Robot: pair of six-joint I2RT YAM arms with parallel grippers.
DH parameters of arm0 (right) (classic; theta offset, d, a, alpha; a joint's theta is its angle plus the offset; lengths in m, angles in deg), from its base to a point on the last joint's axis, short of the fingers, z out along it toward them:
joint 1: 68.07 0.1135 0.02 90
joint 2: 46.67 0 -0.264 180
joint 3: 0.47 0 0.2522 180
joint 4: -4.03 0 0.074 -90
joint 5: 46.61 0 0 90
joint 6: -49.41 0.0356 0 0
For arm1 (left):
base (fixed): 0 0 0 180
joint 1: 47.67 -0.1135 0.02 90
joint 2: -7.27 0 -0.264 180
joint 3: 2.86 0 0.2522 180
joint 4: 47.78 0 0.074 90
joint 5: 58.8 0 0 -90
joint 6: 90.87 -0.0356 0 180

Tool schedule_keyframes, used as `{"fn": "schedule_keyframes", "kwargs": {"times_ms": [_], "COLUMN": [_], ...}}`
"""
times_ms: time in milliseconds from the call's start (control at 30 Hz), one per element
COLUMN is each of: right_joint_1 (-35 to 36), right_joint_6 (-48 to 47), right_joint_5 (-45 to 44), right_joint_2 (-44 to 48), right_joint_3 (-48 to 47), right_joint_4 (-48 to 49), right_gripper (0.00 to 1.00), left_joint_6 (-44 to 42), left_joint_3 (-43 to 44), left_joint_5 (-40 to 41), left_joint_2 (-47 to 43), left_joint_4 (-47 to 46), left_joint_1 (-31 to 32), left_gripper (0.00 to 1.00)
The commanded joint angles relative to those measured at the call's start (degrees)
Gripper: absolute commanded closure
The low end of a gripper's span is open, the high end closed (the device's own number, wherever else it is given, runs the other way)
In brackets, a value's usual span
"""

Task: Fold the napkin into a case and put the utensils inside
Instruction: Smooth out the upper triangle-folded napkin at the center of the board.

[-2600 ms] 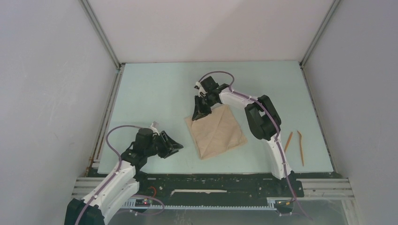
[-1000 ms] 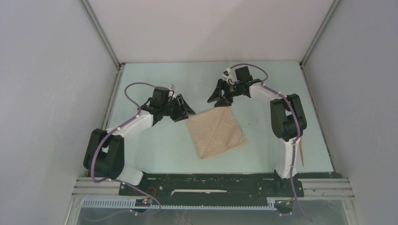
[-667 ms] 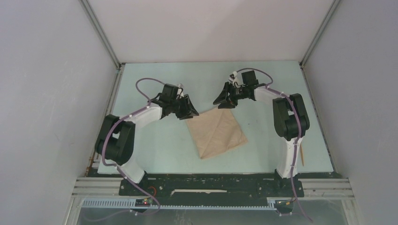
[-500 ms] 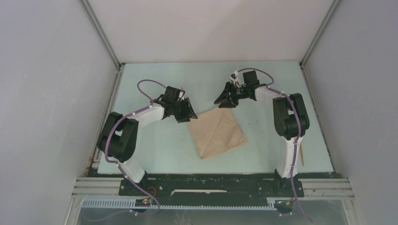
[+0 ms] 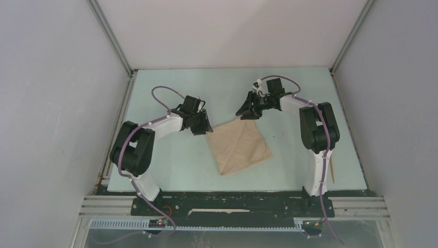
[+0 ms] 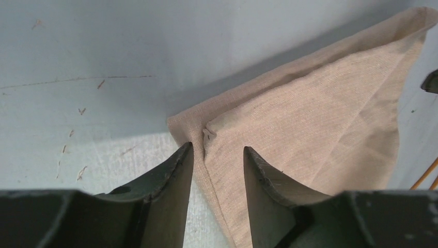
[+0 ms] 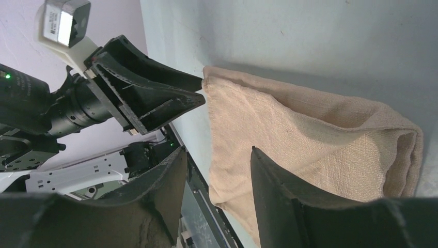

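The beige napkin [image 5: 240,147] lies folded flat as a tilted square on the table. My left gripper [image 5: 204,126] is down at its left corner. In the left wrist view the gripper [image 6: 217,148] is open, its jaws either side of the napkin [image 6: 320,119] edge and the raised corner of the top layer. My right gripper [image 5: 247,112] is at the far corner, also open; in its wrist view [image 7: 217,150] one finger overlaps the napkin [image 7: 289,134]. The orange utensils [image 6: 424,174] lie past the cloth; in the top view only a sliver [image 5: 332,170] shows beside the right arm.
The pale green table [image 5: 170,93] is boxed in by grey walls on the left, back and right. A black rail [image 5: 232,204] with both arm bases runs along the near edge. In the right wrist view the left gripper [image 7: 150,98] faces me across the cloth.
The left arm has swung in from the near left to the napkin's left corner. The left gripper's jaws have narrowed; the right's have opened. The right gripper has moved from the left corner to the far corner; the napkin has not moved.
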Motion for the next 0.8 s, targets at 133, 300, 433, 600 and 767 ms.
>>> {"fn": "schedule_keyframes", "kwargs": {"times_ms": [133,300,433,600,767], "right_joint_1": [-0.18,-0.18,-0.16,-0.24,-0.27], "right_joint_6": [-2.07,-2.97,-4.67,-5.47,-4.25], "right_joint_5": [-0.08,-1.38,-3.76,-5.21,-4.41], "right_joint_2": [-0.82,-1.58,-2.29,-3.64,-4.75], "right_joint_3": [-2.59,-3.04,-4.40,-5.73,-7.48], "right_joint_4": [-0.93,-1.76,-4.39,-5.48,-4.99], "right_gripper": [0.44,0.46,0.46,0.46,0.45], "left_joint_6": [-1.38,-1.15,-1.34,-1.33,-1.46], "left_joint_3": [2.87,2.10,0.83,-0.71,-0.76], "left_joint_5": [1.58,2.35,3.25,3.84,3.42], "left_joint_2": [2.22,0.95,-0.36,-1.32,-0.63], "left_joint_4": [-0.67,-0.81,-0.52,-0.34,-0.44], "left_joint_1": [0.29,0.29,0.34,0.29,0.29], "left_gripper": [0.68,0.85,0.91,0.94,0.94]}}
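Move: The napkin's far left corner, a small fold of the upper layer, lies right at my left fingertips, about 1 cm ahead and 2 cm below. The near left corner is some 19 cm back and 5 cm to that hand's right. The far right corner, standing slightly open, is about 2 cm ahead of my right hand, 4 cm to its right and 6 cm below. The near right corner lies roughly 16 cm back and 13 cm right of this hand. I close my left fingers from about half open to nearly shut, pinching the folded tip of the napkin's far left corner, while that hand sinks about 1.5 cm and then eases slightly left. After a short hold my right hand comes down some 2 cm and forward about 1.5 cm towards the far right corner, its fingers still half open and dipping about 5 degrees. ##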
